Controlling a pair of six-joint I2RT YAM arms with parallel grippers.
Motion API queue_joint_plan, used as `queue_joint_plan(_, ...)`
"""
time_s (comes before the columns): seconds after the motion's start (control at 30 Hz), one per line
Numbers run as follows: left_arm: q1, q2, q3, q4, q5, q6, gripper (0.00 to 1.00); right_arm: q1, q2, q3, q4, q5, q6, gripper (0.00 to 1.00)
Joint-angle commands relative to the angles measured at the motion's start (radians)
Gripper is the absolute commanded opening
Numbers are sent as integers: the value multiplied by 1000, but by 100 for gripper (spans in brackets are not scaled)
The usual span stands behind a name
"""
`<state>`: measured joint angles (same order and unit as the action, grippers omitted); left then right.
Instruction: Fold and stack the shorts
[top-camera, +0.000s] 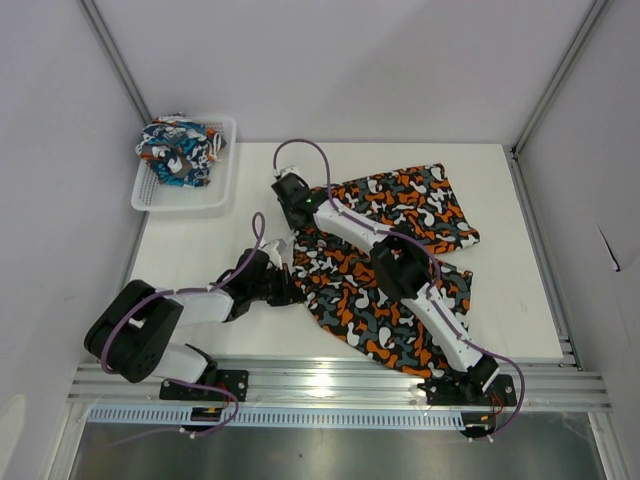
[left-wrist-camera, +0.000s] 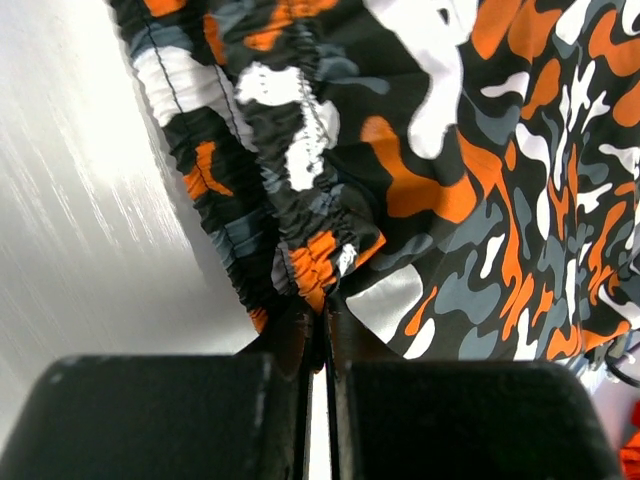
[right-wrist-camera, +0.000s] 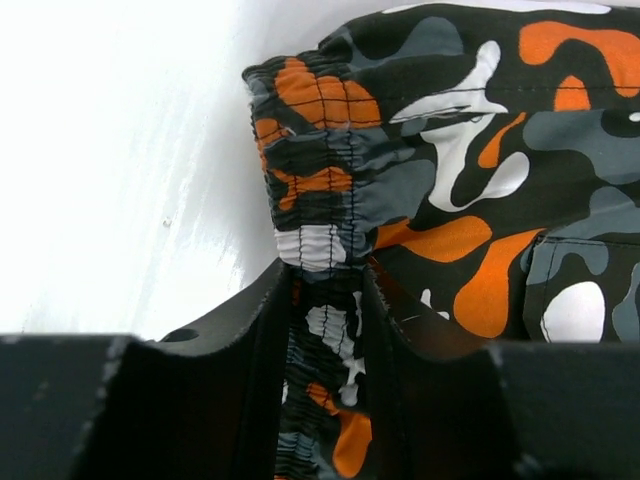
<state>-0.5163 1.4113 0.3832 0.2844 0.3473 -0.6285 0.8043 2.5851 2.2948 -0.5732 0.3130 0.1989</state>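
Note:
The camouflage shorts (top-camera: 345, 290) lie spread on the white table (top-camera: 505, 300), partly under my right arm. My left gripper (top-camera: 283, 290) is at their near left edge, shut on a bunched bit of waistband (left-wrist-camera: 320, 265); the jaws (left-wrist-camera: 325, 310) are pressed almost together on it. My right gripper (top-camera: 297, 212) is at the far left corner, and the elastic waistband (right-wrist-camera: 325, 245) fills the gap between its fingers (right-wrist-camera: 328, 285). The blue-teal cartoon shorts (top-camera: 178, 150) sit crumpled in the basket.
The white mesh basket (top-camera: 185, 205) stands at the table's far left corner. Grey walls with metal posts close in the back and both sides. An aluminium rail (top-camera: 340, 375) carrying the arm bases runs along the near edge.

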Motion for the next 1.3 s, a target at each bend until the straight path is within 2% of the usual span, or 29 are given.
queue_joint_plan(0.0,-37,-18,-53,-27,-36,-34,0,-34,50,52,-10,41,14,37)
queue_joint_plan(0.1,-42,-14,-55,-27,-47,-39,0,-45,55,69,1,46,20,43)
queue_joint_plan(0.33,-42,20,-35,-44,-65,-46,0,-82,93,132,19,26,43,45)
queue_joint_plan(0.53,-42,44,9,-83,-70,-43,0,-114,80,132,100,-63,66,61)
queue_joint_plan(0.6,-44,48,23,-100,-70,-43,0,-123,44,134,119,-84,68,69)
queue_joint_plan(0.87,18,40,66,-177,-68,-39,0,-186,-103,34,213,-239,60,88)
queue_joint_plan(1.03,56,35,65,-186,-34,-28,0,-221,-241,3,179,-278,51,89)
queue_joint_plan(1.27,67,14,51,-195,-41,-23,0,-332,-503,-316,210,-258,74,85)
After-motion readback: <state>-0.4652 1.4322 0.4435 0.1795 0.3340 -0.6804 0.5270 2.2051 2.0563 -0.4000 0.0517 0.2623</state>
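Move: The shorts' far waistband corner lies about 7 cm ahead of the right hand, 3 cm to its left and barely lower; the right fingers are already on the waistband, partly open. The pinch point in the left hand is some 20 cm back and 1 cm right of the right hand, the white basket 17 cm ahead and 28 cm left, the far right corner 17 cm ahead and 37 cm right. From the left hand, the far waistband corner is roughly 27 cm ahead, 3 cm left. The waistband stays pinched in the shut left fingers, which ease about 1.5 cm forward and slightly left. Along its far stretch the right hand travels forward about 7 cm towards the corner, edging right, its fingers spreading from partly open to wide; then it comes off the cloth, rising some 15 cm and swinging right over the shorts, left side rolling up about 20 degrees. ##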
